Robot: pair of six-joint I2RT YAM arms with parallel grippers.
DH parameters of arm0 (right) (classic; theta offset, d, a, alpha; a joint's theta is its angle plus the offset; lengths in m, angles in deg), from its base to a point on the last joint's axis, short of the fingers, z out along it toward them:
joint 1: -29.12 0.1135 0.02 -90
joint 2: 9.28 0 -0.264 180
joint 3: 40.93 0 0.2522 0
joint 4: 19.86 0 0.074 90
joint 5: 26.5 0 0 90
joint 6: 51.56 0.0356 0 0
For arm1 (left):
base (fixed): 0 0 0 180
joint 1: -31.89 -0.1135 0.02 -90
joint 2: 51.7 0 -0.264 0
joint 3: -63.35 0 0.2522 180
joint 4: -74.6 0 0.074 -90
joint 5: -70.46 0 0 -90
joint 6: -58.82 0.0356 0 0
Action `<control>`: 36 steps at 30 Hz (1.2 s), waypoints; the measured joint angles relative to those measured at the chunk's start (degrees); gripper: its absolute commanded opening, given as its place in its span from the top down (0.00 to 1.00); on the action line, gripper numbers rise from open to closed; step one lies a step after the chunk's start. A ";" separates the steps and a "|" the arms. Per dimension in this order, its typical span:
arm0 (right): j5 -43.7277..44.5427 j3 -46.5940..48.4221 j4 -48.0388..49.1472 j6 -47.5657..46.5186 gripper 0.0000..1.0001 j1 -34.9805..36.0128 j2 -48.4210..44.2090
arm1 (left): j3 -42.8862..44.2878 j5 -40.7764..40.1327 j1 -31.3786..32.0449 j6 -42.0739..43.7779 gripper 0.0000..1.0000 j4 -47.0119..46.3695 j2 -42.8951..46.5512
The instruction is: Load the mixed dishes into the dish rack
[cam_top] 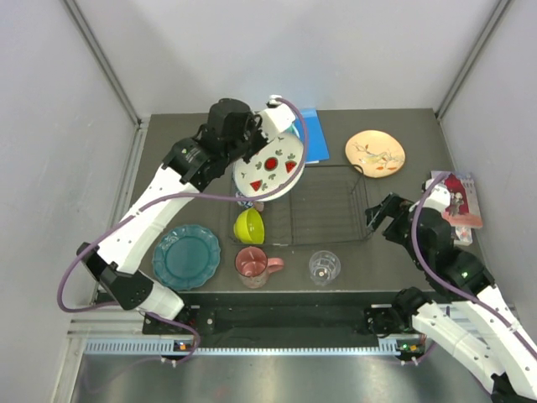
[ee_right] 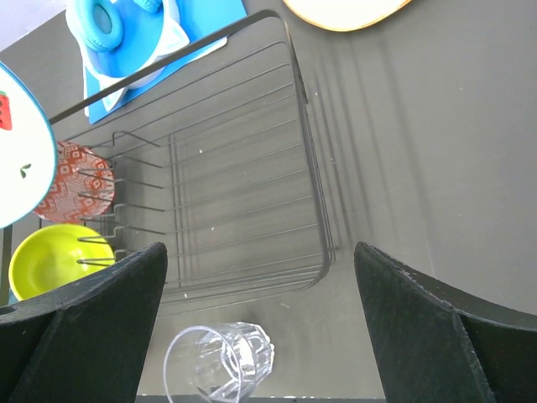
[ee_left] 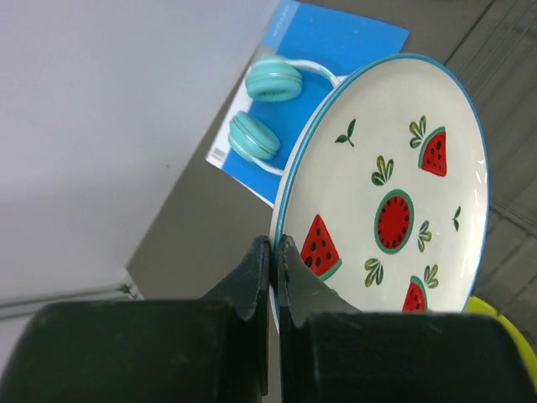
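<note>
My left gripper is shut on the rim of the white watermelon plate, holding it tilted in the air over the dish rack's left end. The black wire rack holds two bowls. My right gripper hangs open beside the rack's right end, with the clear glass upright on the table below it. In the rack's left end stand the lime-green bowl and the small patterned bowl, the latter partly under the plate. The pink mug and teal plate sit nearer the front. The floral plate lies at the back right.
A blue book with teal headphones on it lies behind the rack. A pink-and-white package sits at the table's right edge. Grey walls close in the back and both sides.
</note>
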 measured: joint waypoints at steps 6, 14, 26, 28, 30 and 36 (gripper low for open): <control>0.35 -0.24 -0.31 0.00 0.07 0.00 -0.44 | -0.96 -3.02 3.48 8.04 1.00 -4.66 -0.31; 1.05 -1.51 -0.72 0.26 0.07 0.00 -2.56 | -5.70 -5.29 6.05 20.11 1.00 -12.90 -0.39; 1.11 -1.77 -0.92 1.53 0.07 0.00 -3.80 | -17.31 -6.01 6.84 31.91 1.00 -24.72 -0.35; 1.09 -1.77 -1.09 1.57 0.07 0.00 -4.17 | -18.73 -5.92 6.84 33.20 1.00 -26.16 -0.35; 1.11 -1.77 -1.22 1.64 0.07 0.00 -4.74 | -19.37 -5.79 6.84 34.23 1.00 -26.99 -0.35; 1.11 -1.84 -2.03 2.14 0.08 0.00 -6.01 | -22.10 -5.35 7.10 37.57 1.00 -31.74 -0.33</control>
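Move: The left hand holds the watermelon plate by its rim, high over the dish rack. The rack's middle lies about 8 cm to this hand's right, some 2 cm ahead and roughly 30 cm below. The patterned bowl stands about 5 cm left and 3 cm ahead, the yellow bowl 5 cm left and 7 cm back. The headphones lie about 23 cm ahead, 1 cm right. From the right hand, the rack's middle is about 15 cm ahead, 21 cm left and 20 cm below. Rolling nearly 40 degrees clockwise as seen from behind, along its fingers, the left hand swings the plate up towards edge-on while drifting about 5 cm right and a little forward over the dish rack. It rises slightly first, then sinks to end some 4 cm lower; the fingertips tip up slightly and the fingers keep their pinch on the rim. ##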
